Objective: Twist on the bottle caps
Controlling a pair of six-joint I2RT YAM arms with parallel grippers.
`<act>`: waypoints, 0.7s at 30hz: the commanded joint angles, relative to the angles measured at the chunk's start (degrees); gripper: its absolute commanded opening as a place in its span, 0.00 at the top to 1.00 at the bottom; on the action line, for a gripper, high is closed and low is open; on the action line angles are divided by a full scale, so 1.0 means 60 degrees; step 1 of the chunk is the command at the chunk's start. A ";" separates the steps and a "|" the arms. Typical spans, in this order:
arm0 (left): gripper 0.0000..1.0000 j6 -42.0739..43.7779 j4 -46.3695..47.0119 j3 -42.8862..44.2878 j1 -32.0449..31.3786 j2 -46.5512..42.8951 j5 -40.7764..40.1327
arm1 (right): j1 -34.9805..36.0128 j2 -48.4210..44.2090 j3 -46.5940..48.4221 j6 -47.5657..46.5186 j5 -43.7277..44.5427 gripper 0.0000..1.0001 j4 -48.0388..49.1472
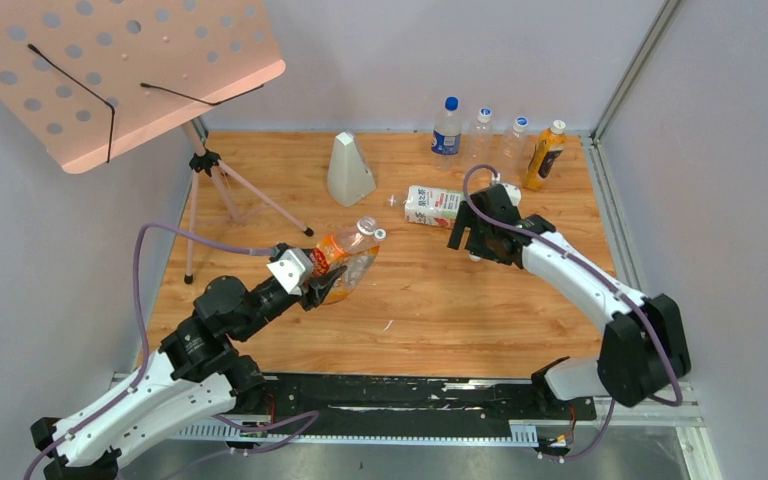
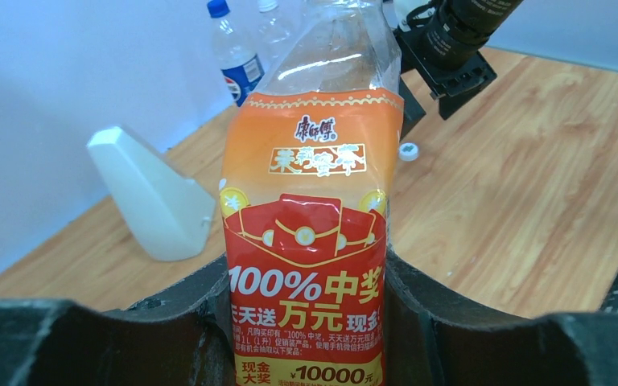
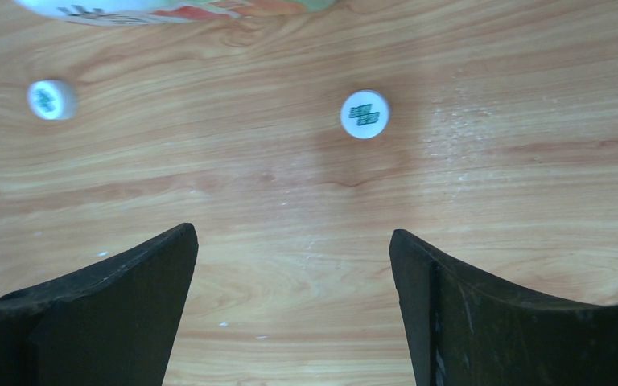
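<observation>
My left gripper (image 1: 325,275) (image 2: 306,273) is shut on the smaller bottle with the orange label (image 1: 345,255) (image 2: 310,209). It holds the bottle tilted above the table, neck pointing up and to the right. The larger bottle with the green-white-orange label (image 1: 434,205) (image 3: 161,8) lies on its side at mid table. My right gripper (image 1: 475,242) (image 3: 290,233) hangs open just in front of it, with nothing between the fingers. Two small white bottle caps lie on the wood. One cap (image 3: 365,114) (image 2: 408,150) is just ahead of the right fingers. The other cap (image 3: 51,100) is blurred, off to the left.
Several upright bottles stand along the back wall, among them a blue-labelled one (image 1: 447,128) and an orange juice bottle (image 1: 545,155). A white cone-shaped object (image 1: 349,170) (image 2: 153,193) stands at back centre. A pink perforated stand (image 1: 110,70) on tripod legs (image 1: 222,190) overhangs the left side.
</observation>
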 commanded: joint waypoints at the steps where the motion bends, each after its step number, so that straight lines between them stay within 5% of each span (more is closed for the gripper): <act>1: 0.55 0.1307 -0.0327 0.0205 0.0011 -0.0359 -0.0183 | -0.0335 0.1000 0.0806 -0.0231 0.0533 0.15 -0.0618; 9: 0.62 0.1677 0.0759 -0.1256 0.0025 -0.1588 0.0336 | -0.0703 0.2629 0.1627 -0.0295 0.0424 0.26 -0.0683; 21: 0.64 0.1635 0.0307 -0.1063 0.0015 -0.1540 0.0033 | -0.1088 0.3941 0.2239 -0.0278 0.0089 0.40 -0.0555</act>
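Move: The right hand, open and empty, has the nearer loose white cap about 5 cm ahead of it, 3 cm to its right and 10 cm below. The green-labelled bottle lies some 10 cm beyond that cap and 10 cm to its left; the other loose cap is about 21 cm left of the first and 5 cm farther out. From the left hand, holding the orange-labelled bottle up, the nearer cap lies about 16 cm ahead, 32 cm right and 28 cm below. The right hand sinks about 7 cm towards the nearer cap while reaching some 3.5 cm forward and a little to its right, slowing as it goes, tipping roughly 15 degrees more steeply down and narrowing its fingers by about a third so that they straddle the cap from above, still without gripping it. The left hand keeps its hold on the orange-labelled bottle, lowering it a few centimetres, easing slightly left and tilting the mouth a little more upward. ##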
